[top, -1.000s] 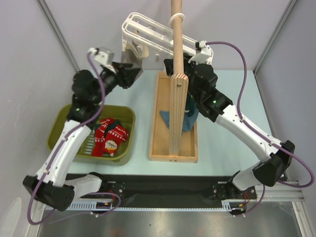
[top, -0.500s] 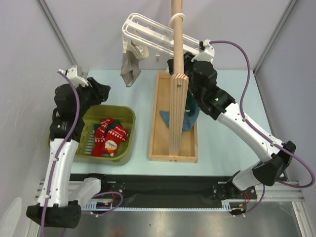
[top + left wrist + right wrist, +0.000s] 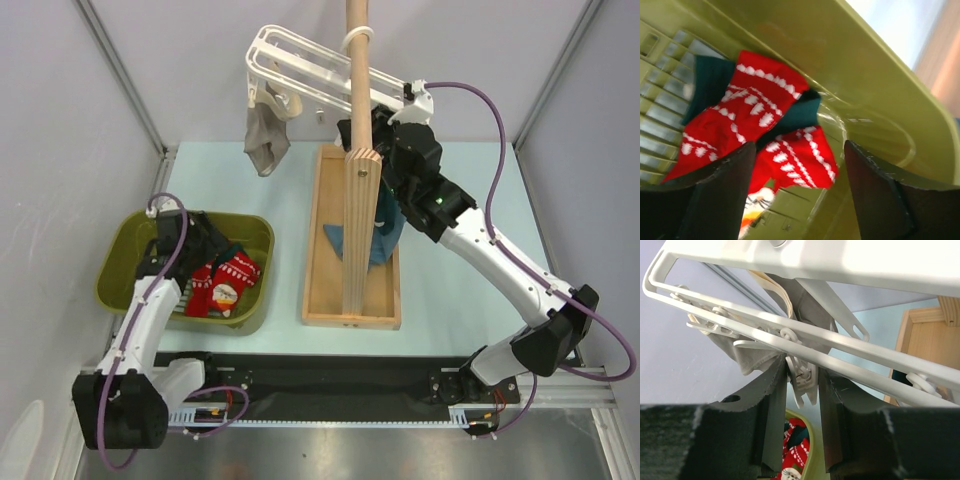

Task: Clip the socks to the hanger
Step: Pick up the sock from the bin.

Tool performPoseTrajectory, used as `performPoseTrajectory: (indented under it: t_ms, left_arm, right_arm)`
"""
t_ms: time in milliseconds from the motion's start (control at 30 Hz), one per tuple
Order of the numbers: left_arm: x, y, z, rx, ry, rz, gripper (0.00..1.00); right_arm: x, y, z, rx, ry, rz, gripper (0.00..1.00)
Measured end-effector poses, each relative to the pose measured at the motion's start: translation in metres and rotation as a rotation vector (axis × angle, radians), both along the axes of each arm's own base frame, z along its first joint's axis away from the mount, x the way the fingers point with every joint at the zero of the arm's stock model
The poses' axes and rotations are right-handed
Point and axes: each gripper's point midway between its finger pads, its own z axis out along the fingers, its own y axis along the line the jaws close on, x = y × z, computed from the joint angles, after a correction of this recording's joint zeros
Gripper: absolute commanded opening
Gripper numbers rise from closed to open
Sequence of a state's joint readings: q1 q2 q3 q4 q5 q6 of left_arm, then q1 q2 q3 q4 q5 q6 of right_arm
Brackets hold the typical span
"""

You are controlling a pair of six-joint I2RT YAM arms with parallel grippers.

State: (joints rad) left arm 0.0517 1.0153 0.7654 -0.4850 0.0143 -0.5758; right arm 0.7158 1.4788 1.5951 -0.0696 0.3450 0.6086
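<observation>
Red socks with white pattern [image 3: 225, 285] lie in the green basket [image 3: 115, 270] on top of a dark teal sock [image 3: 710, 80]. My left gripper [image 3: 205, 245] hangs inside the basket, open, its fingers either side of a red sock [image 3: 800, 155] with nothing between them [image 3: 799, 150]. The white slatted hanger [image 3: 290, 55] hooks on the wooden pole. My right gripper [image 3: 802, 375] is up under the hanger's slats [image 3: 840, 345], shut on a white clip peg [image 3: 804, 382]. In the top view the pole partly hides this gripper [image 3: 347, 132].
A grey-beige sock [image 3: 266, 140] hangs clipped at the hanger's left end. The wooden pole stand [image 3: 357, 150] rises from a wooden base [image 3: 320, 260], with a blue garment [image 3: 385, 235] lying on it. Frame posts and walls close in both sides.
My left arm has swung down from the grey-beige sock at the hanger into the basket, and its jaws have opened wider. The right arm has hardly moved.
</observation>
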Motion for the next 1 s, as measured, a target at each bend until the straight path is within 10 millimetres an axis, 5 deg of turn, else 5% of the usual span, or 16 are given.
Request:
performPoseTrajectory:
  t_ms: [400,500,600,633,700,867,1000]
  left_arm:
    - [0.018,0.026,-0.042,0.208,0.095,0.151,0.72]
    - [0.02,0.032,-0.049,0.234,0.113,0.171,0.58]
    - [0.021,0.034,-0.051,0.246,0.116,0.18,0.31]
    - [0.021,0.034,-0.05,0.249,0.113,0.178,0.14]
    - [0.022,0.035,-0.048,0.252,0.103,0.172,0.0]
    - [0.015,0.028,-0.018,0.232,0.029,0.134,0.0]
    - [0.01,0.016,0.061,0.187,-0.174,0.072,0.0]
  right_arm:
    - [0.005,-0.006,-0.003,0.032,-0.004,0.018,0.0]
    - [0.004,-0.007,-0.003,0.038,-0.002,0.027,0.0]
    - [0.004,-0.006,-0.003,0.048,0.0,0.032,0.0]
    - [0.004,-0.006,-0.003,0.05,0.001,0.034,0.0]
    - [0.004,-0.006,-0.003,0.052,0.0,0.036,0.0]
    - [0.002,-0.006,-0.002,0.053,-0.003,0.038,0.0]
    - [0.002,-0.007,-0.001,0.054,-0.004,0.038,0.0]
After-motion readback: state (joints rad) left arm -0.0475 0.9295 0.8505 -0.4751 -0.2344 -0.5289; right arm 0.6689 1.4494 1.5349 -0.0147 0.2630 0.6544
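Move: The left hand is already down in the bin, open, with the left-hand red sock about 4 cm to its left, roughly level with it fore and aft, and some 6 cm below. The cat-face sock lies at the same depth, about 2 cm back and 2 cm to the hand's right; the teal sock, half under both, is some 3 cm ahead and 2 cm left. From the right hand, the left-hand red sock is roughly 28 cm left, 10 cm back and 35 cm below. The left hand sinks about 5 cm onto the far part of the left-hand red sock, easing some 3 cm left and 2 cm forward as it rolls its left side up by about 15 degrees, fingers still open until it nears the bottom. There the fingers shut fully and pinch the cloth near the sock's far end, and the hand draws it up ever faster by about 11 cm, drifting slightly right and tipping the fingertips back up a little. ##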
